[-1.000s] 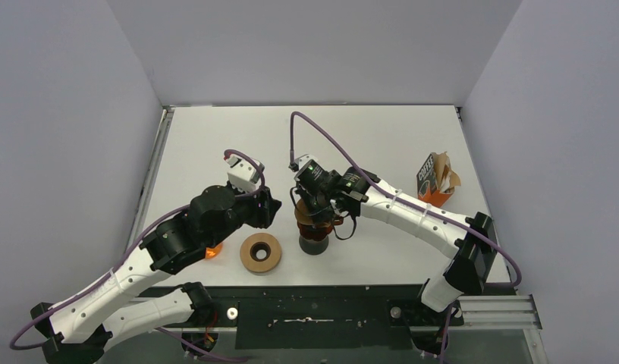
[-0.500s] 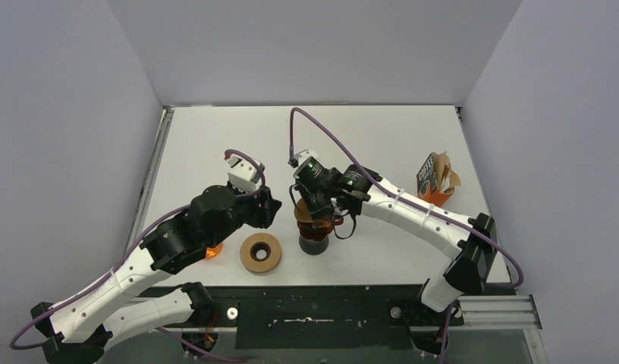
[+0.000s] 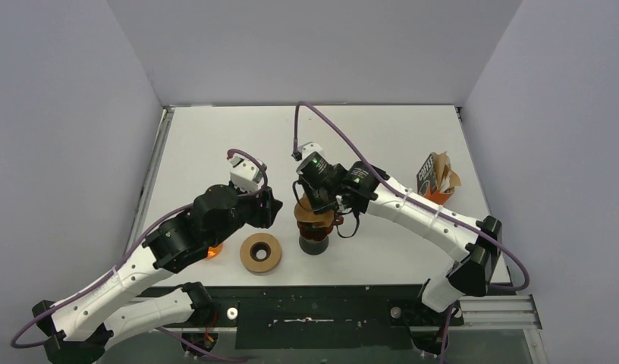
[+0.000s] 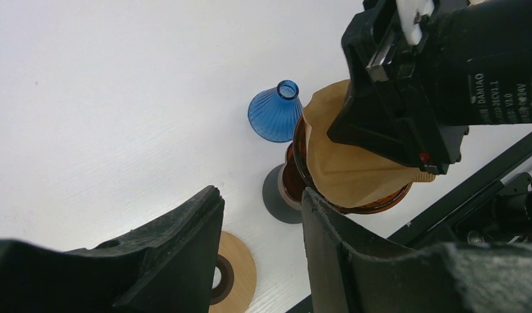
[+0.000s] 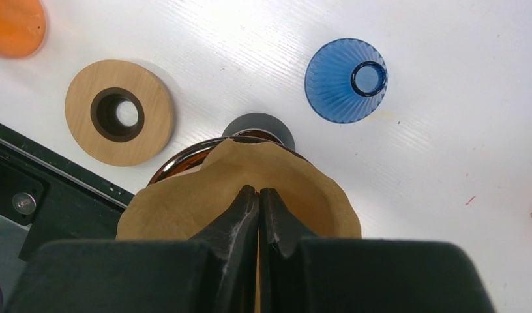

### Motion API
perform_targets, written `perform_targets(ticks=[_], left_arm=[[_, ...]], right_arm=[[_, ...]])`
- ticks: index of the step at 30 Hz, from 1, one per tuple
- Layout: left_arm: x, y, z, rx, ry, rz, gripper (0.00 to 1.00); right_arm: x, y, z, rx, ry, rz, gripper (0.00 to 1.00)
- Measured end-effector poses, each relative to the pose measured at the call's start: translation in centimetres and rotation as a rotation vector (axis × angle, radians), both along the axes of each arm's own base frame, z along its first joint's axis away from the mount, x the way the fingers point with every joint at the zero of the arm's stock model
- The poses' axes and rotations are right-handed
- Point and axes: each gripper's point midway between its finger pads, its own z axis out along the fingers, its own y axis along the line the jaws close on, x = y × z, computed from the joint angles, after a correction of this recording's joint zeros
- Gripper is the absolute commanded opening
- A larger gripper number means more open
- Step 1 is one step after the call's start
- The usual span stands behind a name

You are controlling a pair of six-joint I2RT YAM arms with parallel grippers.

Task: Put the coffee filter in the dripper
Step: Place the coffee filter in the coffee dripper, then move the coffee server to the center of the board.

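The brown paper coffee filter (image 5: 296,189) sits as a cone inside the amber glass dripper (image 4: 354,202), which stands on a dark grey base (image 3: 314,246) near the table's front. My right gripper (image 5: 259,191) reaches down into the cone from above. Its jaws are shut, with nothing between them. From the top view the filter (image 3: 310,213) shows just under that gripper. My left gripper (image 4: 263,202) hovers open to the left of the dripper, with nothing between its fingers.
A blue ribbed cone (image 5: 346,79) lies mouth-down just behind the dripper. A wooden ring (image 3: 260,252) lies left of the dripper's base, and an orange object (image 3: 212,252) shows under the left arm. An open pack of filters (image 3: 435,180) stands at the right.
My right gripper has risen slightly above the dripper, still shut. The left arm has barely moved.
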Motion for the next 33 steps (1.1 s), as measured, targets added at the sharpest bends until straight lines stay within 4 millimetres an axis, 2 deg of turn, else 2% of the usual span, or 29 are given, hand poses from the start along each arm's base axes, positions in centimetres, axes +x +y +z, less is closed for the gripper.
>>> perform_targets(ticks=[6, 10, 18, 21, 26, 33], left_arm=[[0.0, 0.0, -0.3, 0.003, 0.007, 0.002, 0.43], [0.1, -0.2, -1.2, 0.005, 0.035, 0.011, 0.28], [-0.2, -0.4, -5.4, 0.027, 0.143, 0.047, 0.00], [-0.3, -0.7, -7.0, 0.033, 0.193, 0.062, 0.00], [-0.2, -1.7, -10.0, 0.032, 0.292, 0.059, 0.00], [0.2, -1.8, -14.8, -0.010, 0.465, 0.057, 0.00]], right_arm=[[0.0, -0.8, 2.3, 0.044, -0.053, -0.015, 0.00], [0.1, -1.6, 4.9, 0.100, -0.116, -0.035, 0.00], [0.5, -4.3, 10.6, 0.249, -0.275, -0.110, 0.01], [0.6, -5.5, 11.7, 0.275, -0.315, -0.141, 0.01], [0.9, -7.5, 11.3, 0.260, -0.344, -0.175, 0.02], [2.2, -10.6, 8.7, 0.192, -0.355, -0.237, 0.04]])
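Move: The right hand's shut fingertips stand inside the coffee filter, whose middle is about 3 cm below, 1 cm back and 1 cm to the left. From that hand the blue cone stands some 11 cm ahead, 3 cm right and 16 cm down. From the left hand the filter lies about 11 cm right, 2 cm ahead and 10 cm lower, and the wooden ring about 7 cm left, 1 cm back and 26 cm down. The right hand, its fingers staying shut, draws up out of the filter by about 11 cm, swinging ever more to its right and tilting its fingertips up some 20 degrees, then keeps going right, away from the dripper, while sinking a little. Meanwhile the left hand, empty, shuts its half-open fingers and goes down about 15 cm beside the dripper, towards the height of the wooden ring, its fingertips tipping downward and touching nothing. ##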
